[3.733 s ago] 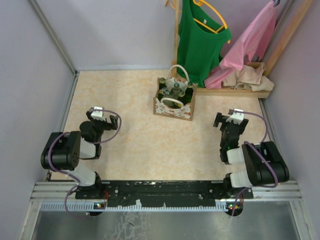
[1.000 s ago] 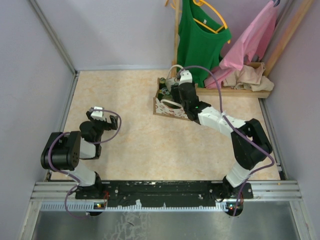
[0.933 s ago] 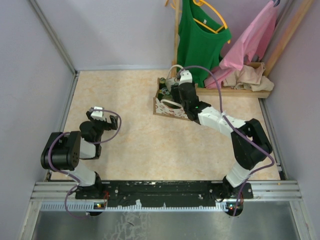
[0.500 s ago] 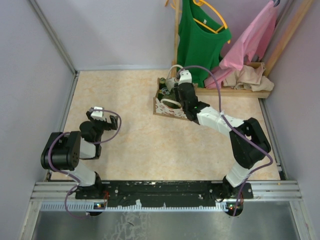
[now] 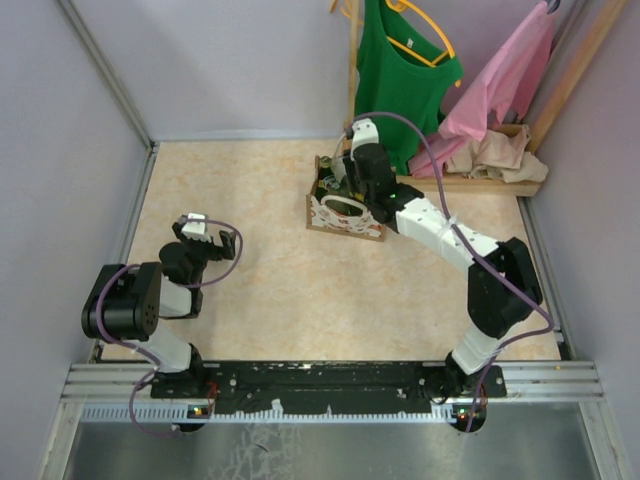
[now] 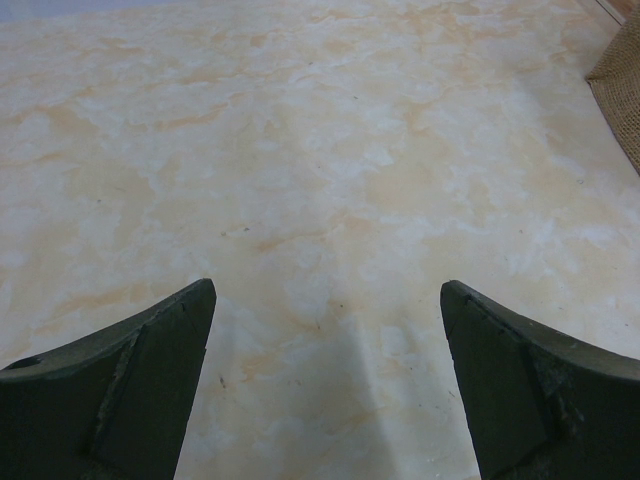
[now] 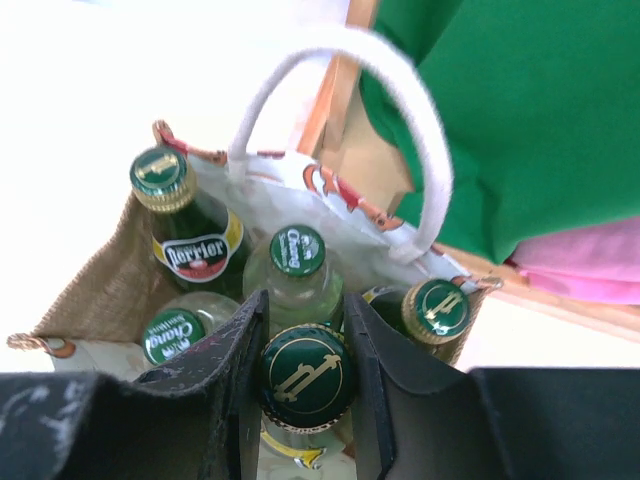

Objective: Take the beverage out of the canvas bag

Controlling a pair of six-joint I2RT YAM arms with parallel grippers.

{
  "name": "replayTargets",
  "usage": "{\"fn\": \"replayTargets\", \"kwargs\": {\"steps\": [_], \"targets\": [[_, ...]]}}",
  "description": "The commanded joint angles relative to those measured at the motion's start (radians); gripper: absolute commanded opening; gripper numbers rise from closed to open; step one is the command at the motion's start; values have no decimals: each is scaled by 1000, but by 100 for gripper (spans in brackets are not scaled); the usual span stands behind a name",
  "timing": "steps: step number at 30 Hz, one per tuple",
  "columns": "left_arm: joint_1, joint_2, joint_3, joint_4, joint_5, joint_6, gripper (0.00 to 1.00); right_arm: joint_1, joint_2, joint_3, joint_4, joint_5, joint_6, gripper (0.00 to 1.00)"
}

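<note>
The canvas bag (image 5: pixel 345 212) stands at the back middle of the floor, its tan wall (image 7: pixel 95 285) and white handle (image 7: pixel 420 130) clear in the right wrist view. It holds several bottles. My right gripper (image 7: pixel 304 372) is shut on the neck of one beverage, a green bottle with a dark green cap (image 7: pixel 303 374), lifted a little above the others. From above, the right gripper (image 5: pixel 362 178) hangs over the bag. My left gripper (image 6: pixel 327 385) is open above bare floor, far from the bag.
Around the held bottle stand a Perrier bottle (image 7: pixel 190 240), two clear bottles with green caps (image 7: pixel 298 262) (image 7: pixel 172 337) and another gold-rimmed one (image 7: pixel 436 310). A wooden rack base (image 5: pixel 480 180) with a green top (image 5: pixel 400 85) and pink clothes (image 5: pixel 500 85) lies right behind the bag.
My right arm reached from its rest pose to the bag, its jaws closed on the green bottle's neck, and the wrist has since risen slightly. The left arm has not moved.
</note>
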State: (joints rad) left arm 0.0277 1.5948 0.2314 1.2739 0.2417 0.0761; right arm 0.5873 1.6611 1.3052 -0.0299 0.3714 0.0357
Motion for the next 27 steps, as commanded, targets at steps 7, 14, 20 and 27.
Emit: {"fn": "replayTargets", "kwargs": {"steps": [7, 14, 20, 27], "targets": [[-7, 1, 11, 10, -1, 5, 100, 43, -218, 192, 233, -51, -75, 0], [-7, 1, 11, 9, -2, 5, 100, 218, -337, 221, 287, -47, -200, 0], [-6, 0, 11, 10, -1, 4, 100, 337, -414, 213, 256, -73, -212, 0], [-6, 0, 11, 10, -2, 5, 100, 387, -463, 81, 185, -124, -110, 0]]}}
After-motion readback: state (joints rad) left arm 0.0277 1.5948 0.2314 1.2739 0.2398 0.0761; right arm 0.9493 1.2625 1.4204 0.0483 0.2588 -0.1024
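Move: The right hand already holds a green bottle by its neck, partly raised; the canvas bag's middle lies about 3 cm ahead, 1 cm left and 16 cm below. Still in the bag, the rear middle bottle stands some 6 cm ahead and 1 cm left, the front left bottle 2 cm ahead and 6 cm left, both about 15 cm below. From the left hand the bag is roughly 10 cm ahead, 27 cm right and 6 cm below. The right hand keeps its grip, lifting the bottle about 25 cm from the bag, swinging back 17 and left. ##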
